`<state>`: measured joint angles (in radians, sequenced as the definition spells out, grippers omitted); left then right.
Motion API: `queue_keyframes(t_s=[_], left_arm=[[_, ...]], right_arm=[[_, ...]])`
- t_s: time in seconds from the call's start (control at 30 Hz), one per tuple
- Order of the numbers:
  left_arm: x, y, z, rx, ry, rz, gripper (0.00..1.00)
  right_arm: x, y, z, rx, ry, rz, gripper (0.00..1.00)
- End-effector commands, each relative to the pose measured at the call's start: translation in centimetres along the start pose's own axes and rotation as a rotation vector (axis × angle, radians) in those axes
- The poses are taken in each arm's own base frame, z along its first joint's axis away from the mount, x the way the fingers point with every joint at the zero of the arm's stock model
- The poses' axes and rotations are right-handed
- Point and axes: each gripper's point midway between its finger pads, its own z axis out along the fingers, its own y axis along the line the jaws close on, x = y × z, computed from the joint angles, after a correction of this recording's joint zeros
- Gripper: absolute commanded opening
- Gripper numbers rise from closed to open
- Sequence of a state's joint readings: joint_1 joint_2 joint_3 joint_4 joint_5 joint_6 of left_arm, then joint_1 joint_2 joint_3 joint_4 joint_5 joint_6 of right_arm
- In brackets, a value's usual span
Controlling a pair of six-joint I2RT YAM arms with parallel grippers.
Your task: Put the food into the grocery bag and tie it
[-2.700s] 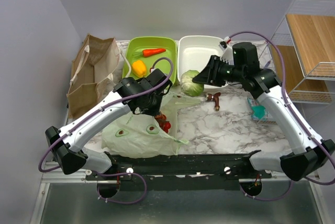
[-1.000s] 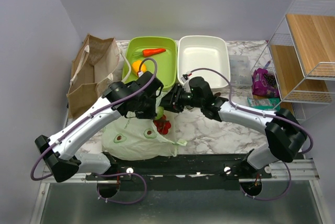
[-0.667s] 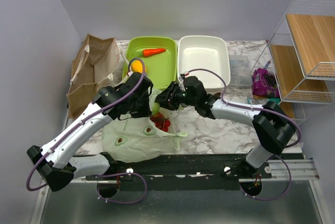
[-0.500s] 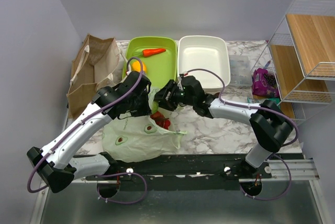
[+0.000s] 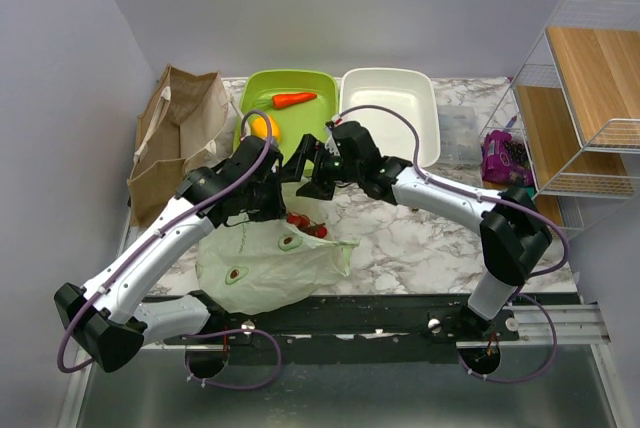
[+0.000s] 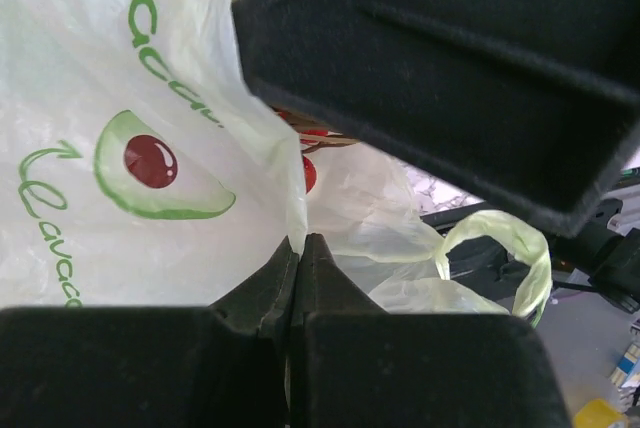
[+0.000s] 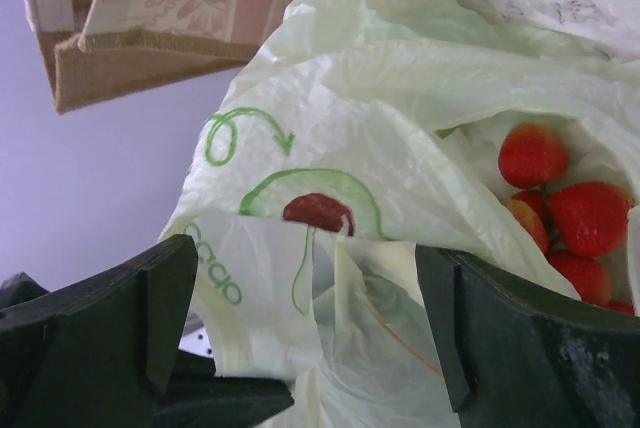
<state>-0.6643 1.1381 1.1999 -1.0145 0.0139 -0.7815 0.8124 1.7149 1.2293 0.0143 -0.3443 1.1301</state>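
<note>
The grocery bag [image 5: 262, 266] lies crumpled on the marble top, pale green with avocado prints. My left gripper [image 5: 272, 196] is shut on the bag's upper edge and pinches thin film [image 6: 297, 244]. Red strawberries [image 5: 301, 224] sit in the bag's mouth, also visible from the right wrist [image 7: 562, 200]. My right gripper [image 5: 306, 170] hovers open just above the mouth, bag film [image 7: 330, 278] between its spread fingers [image 7: 150, 313], nothing held. The yellow bell pepper [image 5: 262, 126] rests in the green bin [image 5: 315, 138]. The cabbage is hidden.
An orange carrot [image 5: 293, 100] lies in the green bin. A white bin [image 5: 390, 108] stands beside it. The brown paper bag [image 5: 175, 143] stands at the left. At the right are a wire shelf [image 5: 590, 98] and a purple packet [image 5: 503, 156].
My right gripper has opened wide and moved down from near the bins to just above the bag's mouth. The left gripper keeps its hold on the bag's edge.
</note>
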Motion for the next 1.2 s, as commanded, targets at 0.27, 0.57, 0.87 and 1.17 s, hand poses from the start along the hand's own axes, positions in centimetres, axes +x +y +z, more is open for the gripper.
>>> queue_keyframes(t_s=[0.27, 0.57, 0.87, 1.17], left_arm=[[-1.6, 0.1, 0.1, 0.032, -0.012, 0.027, 0.00], [-1.3, 0.7, 0.4, 0.021, 0.007, 0.026, 0.00], [1.8, 3.6, 0.9, -0.036, 0.070, 0.021, 0.00], [5.2, 6.2, 1.2, -0.103, 0.157, 0.010, 0.00]], right_arm=[[-0.7, 1.3, -2.9, 0.094, 0.051, -0.276, 1.00], [-0.9, 3.5, -5.0, 0.113, 0.151, -0.466, 0.99], [-5.7, 4.7, -6.5, 0.199, -0.055, -0.508, 0.99], [-13.1, 2.1, -0.8, 0.281, -0.143, -0.434, 0.98]])
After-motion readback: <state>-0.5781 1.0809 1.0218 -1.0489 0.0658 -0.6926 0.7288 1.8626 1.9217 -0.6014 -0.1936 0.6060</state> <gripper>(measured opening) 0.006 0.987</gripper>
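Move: Ahead of the open, empty right hand lies the yellow pepper, about 13 cm out, 11 cm to its left and 15 cm below. The green tray's middle is some 15 cm ahead and 4 cm left, with the carrot about 21 cm ahead and 3 cm left; the bagged tomatoes lie roughly 11 cm back, straight below that line. From the left hand, which holds the bag's rim, the tomatoes are about 4 cm back, 3 cm right and 13 cm lower. Backing out from the grocery bag's mouth, the right hand edges to its right and climbs about 7 cm, then swings some 8 cm forward above the green tray's near part, fingers still wide open, wrist turning about 30 degrees. The left hand keeps its pinch on the rim, barely moving at first, then draws it about 5 cm down, leftward and back. ##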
